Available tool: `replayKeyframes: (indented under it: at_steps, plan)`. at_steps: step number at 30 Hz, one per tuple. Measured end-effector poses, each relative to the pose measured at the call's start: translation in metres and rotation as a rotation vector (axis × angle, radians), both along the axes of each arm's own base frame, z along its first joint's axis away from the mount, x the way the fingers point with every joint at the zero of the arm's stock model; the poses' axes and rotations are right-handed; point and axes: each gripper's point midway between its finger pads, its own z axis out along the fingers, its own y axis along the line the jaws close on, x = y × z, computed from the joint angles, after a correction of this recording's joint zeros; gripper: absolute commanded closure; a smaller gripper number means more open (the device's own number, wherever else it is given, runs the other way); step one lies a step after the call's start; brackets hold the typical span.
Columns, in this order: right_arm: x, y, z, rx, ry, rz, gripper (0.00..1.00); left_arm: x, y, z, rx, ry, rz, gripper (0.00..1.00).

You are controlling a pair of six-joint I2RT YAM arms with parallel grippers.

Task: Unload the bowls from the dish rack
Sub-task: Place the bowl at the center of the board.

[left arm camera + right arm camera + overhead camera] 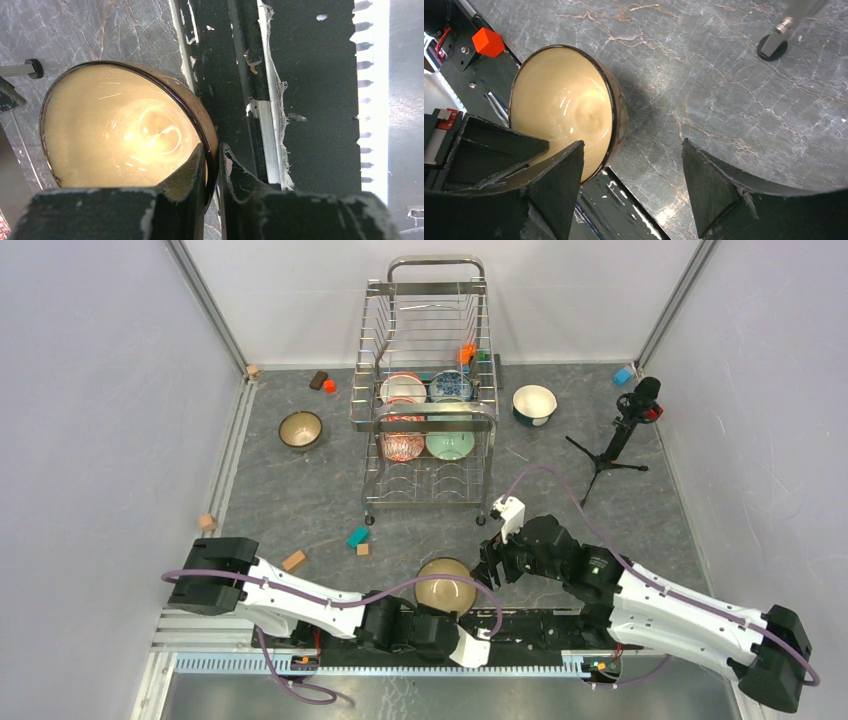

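A bowl (pixel 446 585) with a cream inside and a brown outside sits near the table's front edge. My left gripper (pixel 212 150) is shut on the rim of this bowl (pixel 120 130), one finger inside and one outside. My right gripper (pixel 633 144) stands open just right of the bowl (pixel 564 105), with the bowl's rim and bare table between its fingers. The dish rack (pixel 425 420) stands at the back centre. It holds a white bowl (pixel 403 388), a blue-patterned bowl (pixel 450 385), a red-patterned bowl (pixel 402 445) and a pale green bowl (pixel 450 443).
A dark bowl (pixel 300 428) rests left of the rack and a teal-and-white bowl (pixel 534 403) right of it. A black tripod stand (pixel 620 435) is at the right. Small blocks lie about, among them a teal one (pixel 357 536) and a brown one (pixel 294 560). A black base rail (pixel 300 100) runs along the near edge.
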Motion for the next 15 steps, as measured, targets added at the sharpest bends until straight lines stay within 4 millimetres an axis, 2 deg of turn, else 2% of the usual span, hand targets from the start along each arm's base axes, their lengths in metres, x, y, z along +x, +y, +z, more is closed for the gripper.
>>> replayKeyframes:
  at_steps: [4, 8, 15]
  plan:
    - [-0.004, 0.006, 0.001, -0.022, -0.006, 0.016, 0.33, -0.001, 0.0, 0.0, 0.004, -0.001, -0.008, 0.98]
    - [-0.011, 0.008, -0.01, -0.072, 0.005, 0.04, 0.43, -0.001, 0.0, 0.0, 0.005, -0.002, -0.011, 0.98]
    - [-0.017, 0.009, -0.025, -0.135, 0.016, 0.061, 0.45, -0.001, 0.0, -0.001, 0.005, -0.001, -0.011, 0.98]
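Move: The brown bowl's middle lies about 8 cm left of the right hand, some 3 cm back and 7 cm below. The rack's nearest right-hand wheel stands roughly 11 cm ahead of that hand, level with it sideways and about 10 cm down; a tan block is about 26 cm left of the hand and 4 cm ahead. The left hand still pinches the bowl's near rim, with the bowl's middle some 6 cm ahead, 1 cm left and 3 cm below. Right hand sinks some 2.5 cm and draws back 2 cm towards the left-held bowl's right rim, fingers partly closing. ##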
